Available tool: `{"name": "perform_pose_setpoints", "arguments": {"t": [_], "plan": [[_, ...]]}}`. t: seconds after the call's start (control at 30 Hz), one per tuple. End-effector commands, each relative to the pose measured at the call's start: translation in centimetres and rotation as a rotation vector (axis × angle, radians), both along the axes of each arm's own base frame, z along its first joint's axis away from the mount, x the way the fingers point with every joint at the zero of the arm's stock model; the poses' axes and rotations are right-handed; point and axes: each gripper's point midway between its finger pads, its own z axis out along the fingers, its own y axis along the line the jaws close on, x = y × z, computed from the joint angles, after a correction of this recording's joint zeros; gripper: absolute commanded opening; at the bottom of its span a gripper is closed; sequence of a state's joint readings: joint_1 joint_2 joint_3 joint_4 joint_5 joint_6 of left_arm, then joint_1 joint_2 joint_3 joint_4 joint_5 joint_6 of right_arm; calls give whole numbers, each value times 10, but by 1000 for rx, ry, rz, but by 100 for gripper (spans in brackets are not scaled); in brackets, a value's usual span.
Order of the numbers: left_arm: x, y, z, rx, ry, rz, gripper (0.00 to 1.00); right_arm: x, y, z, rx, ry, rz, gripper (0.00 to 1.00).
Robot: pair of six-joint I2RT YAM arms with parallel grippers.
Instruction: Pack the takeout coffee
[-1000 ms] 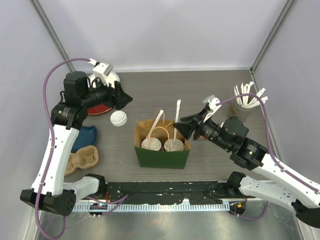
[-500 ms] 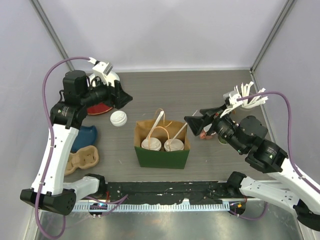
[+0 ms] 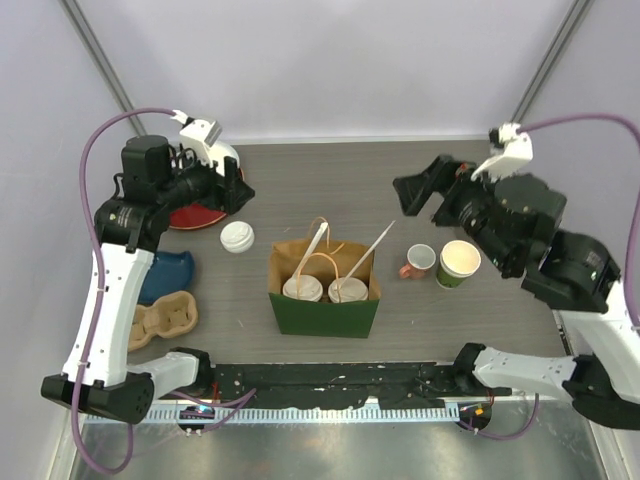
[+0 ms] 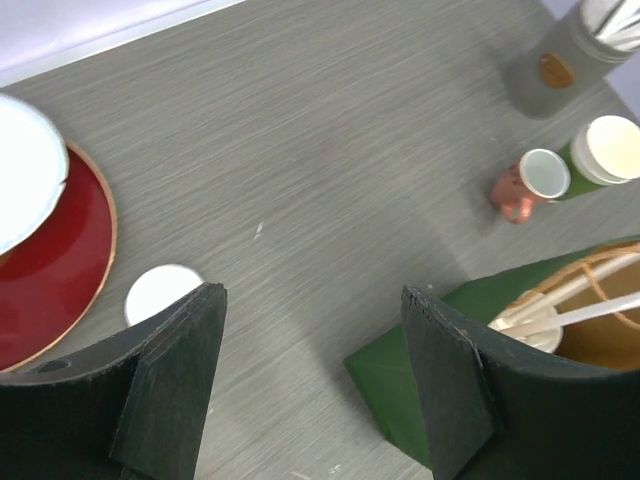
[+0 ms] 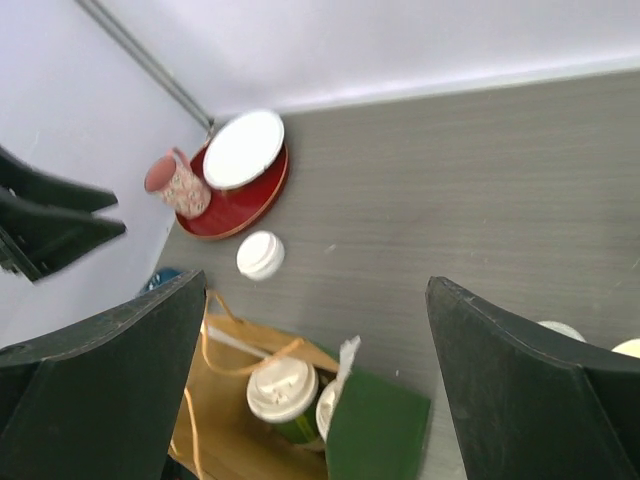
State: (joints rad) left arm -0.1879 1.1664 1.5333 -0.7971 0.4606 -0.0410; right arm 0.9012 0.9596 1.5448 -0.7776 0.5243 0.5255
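Observation:
The takeout coffee is two white-lidded green cups [image 3: 302,289] [image 3: 347,290] standing side by side inside the green and brown paper bag [image 3: 323,312]. Two wrapped straws [image 3: 371,249] lean out of the bag. The right wrist view looks down on one lidded cup [image 5: 282,388], while a green bag flap half hides the other [image 5: 325,410]. My right gripper [image 3: 425,190] [image 5: 315,390] hangs open and empty, high over the table's back right. Beside the red plate, my left gripper [image 3: 232,190] [image 4: 312,380] is open and empty, left of the bag [image 4: 420,350].
A loose white lid [image 3: 237,237] lies left of the bag. A red plate [image 3: 195,212] holds a white dish [image 5: 244,148] and a floral mug [image 5: 178,183]. A pink-handled mug [image 3: 418,261] and a lidless green cup [image 3: 459,263] stand right of the bag. A cardboard carrier [image 3: 165,320] sits front left.
My right gripper opened, let go of the straw, which now leans in the bag, and pulled up and back to the right, uncovering the mug and lidless cup. The left arm shifted slightly left.

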Motion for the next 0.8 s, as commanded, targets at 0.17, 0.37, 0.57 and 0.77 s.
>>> {"name": "perform_pose_setpoints", "arguments": {"t": [0.17, 0.37, 0.57, 0.77], "plan": [[12, 70, -13, 106, 44, 311, 84, 92, -40, 28, -67, 235, -209, 99], [8, 101, -38, 131, 115, 459, 97, 157, -86, -11, -136, 328, -341, 99], [2, 105, -50, 132, 163, 462, 100, 165, -99, -38, -222, 360, -299, 100], [8, 111, -66, 120, 214, 476, 100, 145, -87, -51, -218, 386, -189, 100]]}}
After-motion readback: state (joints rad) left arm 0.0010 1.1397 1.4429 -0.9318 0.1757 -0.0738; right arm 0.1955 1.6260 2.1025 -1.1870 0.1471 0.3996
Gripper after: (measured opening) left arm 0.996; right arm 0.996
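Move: The packed bag stands some 15 cm left of the open right hand, 6 cm back and about 36 cm below; from the left hand it is roughly 13 cm back, 13 cm right and 29 cm lower. Around 40 cm under the right hand, the pink mug lies 5 cm ahead and 8 cm right, the paper cups 3 cm ahead and 17 cm right; the straw holder is 15 cm ahead, 25 cm right and 35 cm down. The bag with its two straws is left untouched as both empty hands draw away. The right, wide open, swings quickly about 17 cm forward and 10 cm right towards the straw holder's side, first rising 7 cm, then sinking well below its start, tipping down some 30 degrees. The left goes about 10 cm left and 6 cm down towards the white lids, turning counter-clockwise and opening fully. ##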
